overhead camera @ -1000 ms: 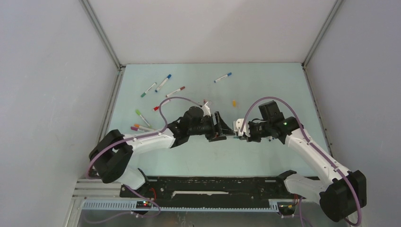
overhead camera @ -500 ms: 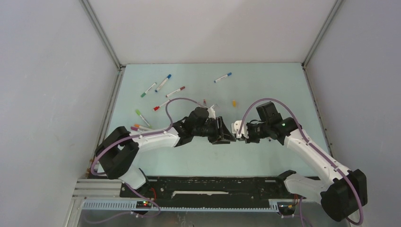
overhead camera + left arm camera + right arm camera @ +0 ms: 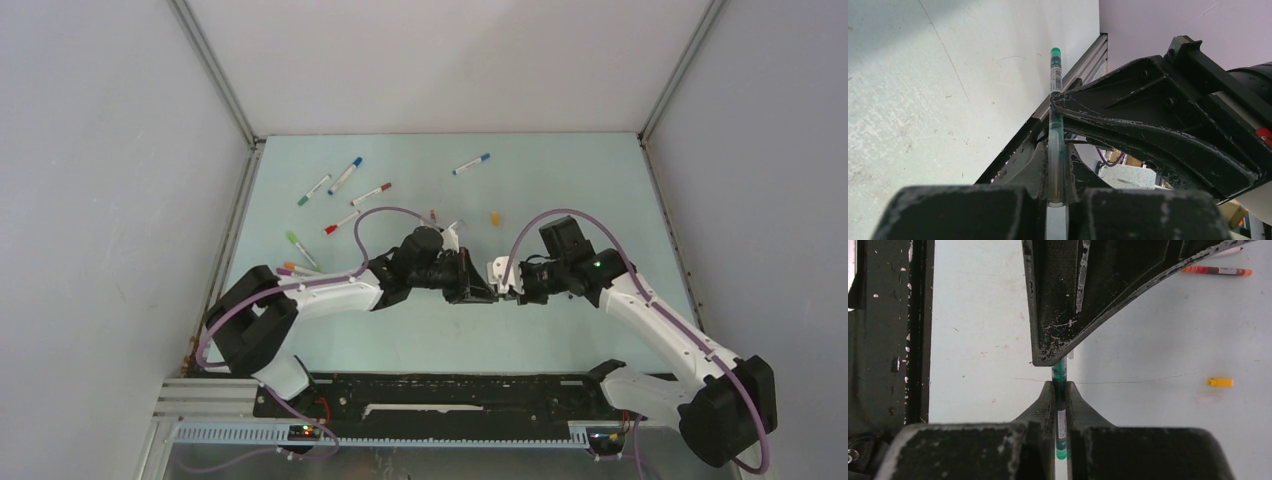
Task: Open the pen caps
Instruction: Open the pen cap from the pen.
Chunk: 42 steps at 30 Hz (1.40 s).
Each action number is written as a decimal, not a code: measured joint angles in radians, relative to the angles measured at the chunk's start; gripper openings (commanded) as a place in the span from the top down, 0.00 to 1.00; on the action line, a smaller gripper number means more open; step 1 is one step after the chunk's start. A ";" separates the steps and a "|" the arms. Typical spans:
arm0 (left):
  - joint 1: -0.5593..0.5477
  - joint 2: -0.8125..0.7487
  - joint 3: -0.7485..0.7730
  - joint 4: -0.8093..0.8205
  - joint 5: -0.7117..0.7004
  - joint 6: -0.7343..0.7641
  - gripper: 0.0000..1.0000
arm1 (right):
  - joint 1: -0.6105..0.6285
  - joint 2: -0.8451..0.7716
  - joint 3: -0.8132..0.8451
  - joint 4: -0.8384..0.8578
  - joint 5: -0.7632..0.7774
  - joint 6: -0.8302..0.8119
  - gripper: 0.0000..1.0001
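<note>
A green pen (image 3: pixel 1055 80) is held level between my two grippers above the middle of the table. My right gripper (image 3: pixel 1060 385) is shut on its barrel, with the labelled green tail (image 3: pixel 1061 440) sticking back between the fingers. My left gripper (image 3: pixel 1056 150) is shut on the opposite end, where a pale translucent cap (image 3: pixel 1055 175) sits between its jaws. In the top view the left gripper (image 3: pixel 478 290) and right gripper (image 3: pixel 505 283) meet tip to tip, hiding the pen. A loose orange cap (image 3: pixel 1219 382) lies on the table (image 3: pixel 560 190) beyond them.
Several capped pens lie at the back left: a blue one (image 3: pixel 345 175), a green one (image 3: pixel 315 189), two red ones (image 3: pixel 371 193). Another blue pen (image 3: pixel 471 164) lies at the back centre. More pens (image 3: pixel 295 268) sit by the left wall. A black rail (image 3: pixel 450 395) runs along the near edge.
My left gripper has moved right to meet the right gripper and its jaws have shut on the pen's cap end. The right gripper has shifted slightly left, still holding the pen.
</note>
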 measured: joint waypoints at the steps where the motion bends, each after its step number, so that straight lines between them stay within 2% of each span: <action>1: 0.000 0.000 0.000 0.002 0.000 0.000 1.00 | -0.008 -0.002 0.000 0.000 -0.003 0.005 0.72; 3: 0.000 -0.001 -0.001 0.018 -0.002 0.001 1.00 | -0.029 -0.010 0.000 -0.002 -0.027 0.027 0.52; 4: 0.000 -0.004 -0.002 0.025 -0.004 0.001 1.00 | -0.047 -0.018 0.000 -0.001 -0.039 0.040 0.46; 10: 0.000 -0.101 -0.074 0.069 -0.085 0.045 1.00 | -0.250 -0.096 0.029 -0.027 -0.258 0.153 0.25; 14: -0.003 -0.244 -0.144 0.095 -0.198 0.117 1.00 | -0.374 -0.143 0.060 -0.006 -0.460 0.313 0.24; 18: -0.029 -0.438 -0.223 0.158 -0.391 0.232 1.00 | -0.425 -0.141 0.068 0.132 -0.605 0.647 0.25; 22: -0.065 -0.573 -0.270 0.238 -0.562 0.340 1.00 | -0.427 -0.109 0.071 0.349 -0.574 1.128 0.26; 26: -0.092 -0.599 -0.273 0.325 -0.686 0.431 1.00 | -0.423 -0.074 0.071 0.519 -0.505 1.563 0.24; 30: -0.125 -0.567 -0.272 0.358 -0.753 0.491 1.00 | -0.415 -0.033 0.071 0.716 -0.476 1.859 0.22; 35: -0.172 -0.505 -0.247 0.361 -0.796 0.527 1.00 | -0.381 0.009 0.071 0.893 -0.446 2.066 0.21; 42: -0.212 -0.458 -0.186 0.388 -0.830 0.550 1.00 | -0.343 0.016 0.042 0.933 -0.398 2.149 0.28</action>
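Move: The green pen is pinched by both hands: its middle lies about 3 cm to the right of the left hand and roughly 2 cm to the left of the right hand, about level with both, with its clear-cap end at the left fingers. From the right hand, the yellow cap lies on the table some 27 cm ahead and 3 cm to the right, while the red pen is about 25 cm ahead and 14 cm to the left, both roughly 15 cm below. The right hand opens wide to let go of the green pen's body, then rises nearly 20 cm and works about 6 cm forward, away from the pen, while its wrist rolls over strongly and its fingers level out to point left. The left hand keeps its pinch on the clear-cap end and lifts the pen about 16 cm, first swinging out to its left and then easing partly back right, as the wrist turns some 60 degrees from pointing right and down to pointing forward-right and slightly up. ##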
